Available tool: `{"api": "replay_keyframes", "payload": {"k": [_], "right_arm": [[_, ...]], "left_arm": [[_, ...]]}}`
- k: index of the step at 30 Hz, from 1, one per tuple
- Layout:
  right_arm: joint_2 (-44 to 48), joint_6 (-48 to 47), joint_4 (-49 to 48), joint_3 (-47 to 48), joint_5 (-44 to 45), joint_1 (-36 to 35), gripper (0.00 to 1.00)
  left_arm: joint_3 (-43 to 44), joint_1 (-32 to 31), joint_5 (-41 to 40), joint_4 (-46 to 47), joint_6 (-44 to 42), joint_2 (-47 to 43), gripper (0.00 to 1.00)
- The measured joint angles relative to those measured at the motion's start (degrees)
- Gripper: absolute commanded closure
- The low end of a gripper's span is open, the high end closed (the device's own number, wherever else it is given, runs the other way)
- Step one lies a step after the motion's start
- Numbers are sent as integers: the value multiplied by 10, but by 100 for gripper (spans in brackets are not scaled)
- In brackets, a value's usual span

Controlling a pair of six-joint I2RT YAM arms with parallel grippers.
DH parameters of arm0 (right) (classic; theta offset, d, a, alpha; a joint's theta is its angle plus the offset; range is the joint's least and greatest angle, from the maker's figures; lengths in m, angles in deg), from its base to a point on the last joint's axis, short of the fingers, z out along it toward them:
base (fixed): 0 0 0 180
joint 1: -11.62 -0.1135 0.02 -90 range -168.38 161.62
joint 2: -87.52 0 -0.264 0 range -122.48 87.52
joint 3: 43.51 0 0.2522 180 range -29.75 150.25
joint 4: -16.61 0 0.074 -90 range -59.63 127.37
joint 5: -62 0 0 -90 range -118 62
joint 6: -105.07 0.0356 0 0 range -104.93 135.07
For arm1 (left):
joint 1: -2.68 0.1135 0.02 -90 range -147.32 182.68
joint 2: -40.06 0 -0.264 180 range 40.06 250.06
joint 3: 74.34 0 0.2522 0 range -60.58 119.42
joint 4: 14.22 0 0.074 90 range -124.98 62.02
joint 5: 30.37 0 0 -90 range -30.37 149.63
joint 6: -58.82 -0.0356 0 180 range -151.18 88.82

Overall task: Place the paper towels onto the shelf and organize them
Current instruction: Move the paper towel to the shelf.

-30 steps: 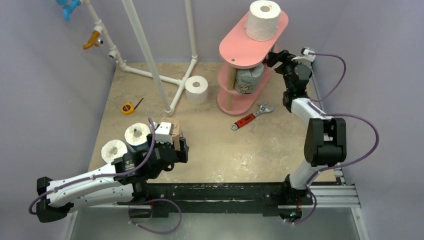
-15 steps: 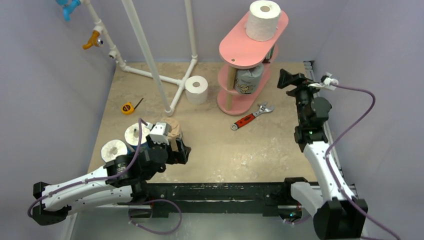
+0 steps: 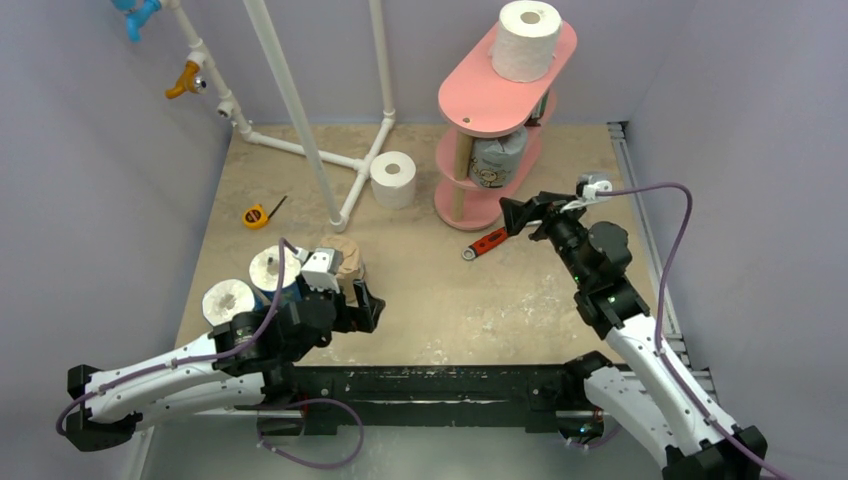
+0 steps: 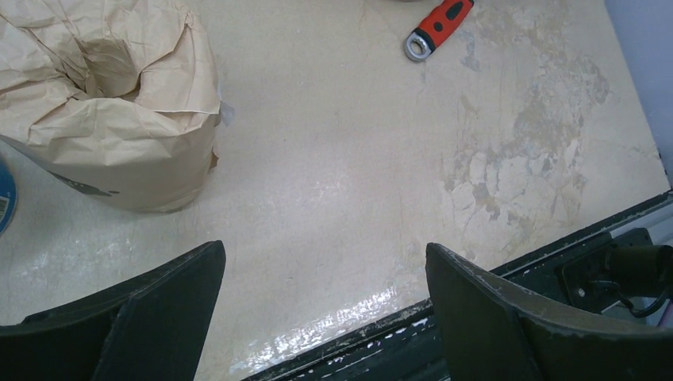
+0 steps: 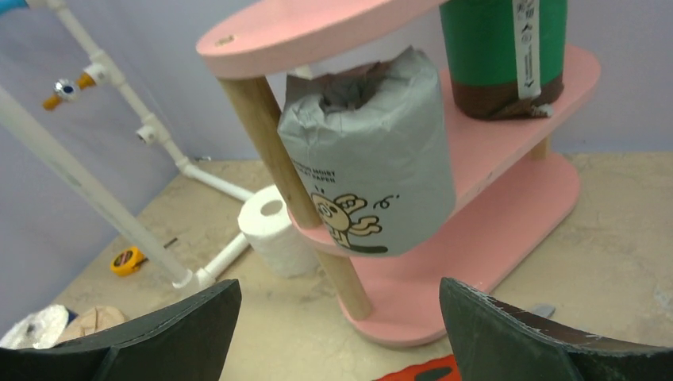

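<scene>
The pink shelf carries a white roll on its top board. On its middle board stand a grey roll and a green-wrapped roll. My right gripper hangs open and empty in front of the shelf, above the wrench, facing the grey roll. Another white roll stands on the floor by the pipe frame. At the near left are a tan roll, a blue-wrapped roll and a white roll. My left gripper is open, empty, just right of the tan roll.
A red-handled wrench lies on the floor before the shelf. A yellow tape measure sits at the left. The white pipe frame rises at the back left. The black base rail runs along the near edge.
The right arm pulled back from the shelf's right side and swung round to its front, jaws spreading wider. The left arm barely shifted.
</scene>
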Motion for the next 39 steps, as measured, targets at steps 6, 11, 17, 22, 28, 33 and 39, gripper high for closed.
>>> {"api": "replay_keyframes", "payload": {"k": [6, 11, 17, 22, 28, 33, 39], "right_arm": [[-60, -6, -12, -13, 1, -17, 2], [-110, -15, -44, -16, 14, -20, 1], [-156, -29, -113, -16, 41, -20, 2], [-193, -40, -152, -13, 45, -20, 1], [-235, -45, -169, -1, 46, -20, 1], [-261, -44, -189, 11, 52, -20, 1], [-296, -43, -207, 37, 64, -20, 1]], "left_arm": [[-5, 0, 2, 0, 12, -2, 4], [-5, 0, 0, -6, 13, -3, 3], [-5, 0, -9, -10, 12, 0, 3], [-5, 0, -14, -12, 12, 7, 3], [-5, 0, -19, -12, 10, 9, 3], [-5, 0, -23, -14, 10, 12, 3], [-5, 0, -26, -21, 11, 12, 3]]}}
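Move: The grey-wrapped paper towel on the shelf's middle tier lies about 12 cm ahead of the right hand, 4 cm left and some 3 cm lower. The green roll stands on the same tier, roughly 14 cm beyond it and 7 cm to its right; a white roll on the shelf top is about 23 cm ahead of the right hand, straight on and 15 cm up. From the left hand, the grey towel is some 28 cm ahead, 29 cm right and 11 cm up. Open right hand reaches forward about 10 cm, sinking 6 cm early, drifting left to the grey towel's near face. ##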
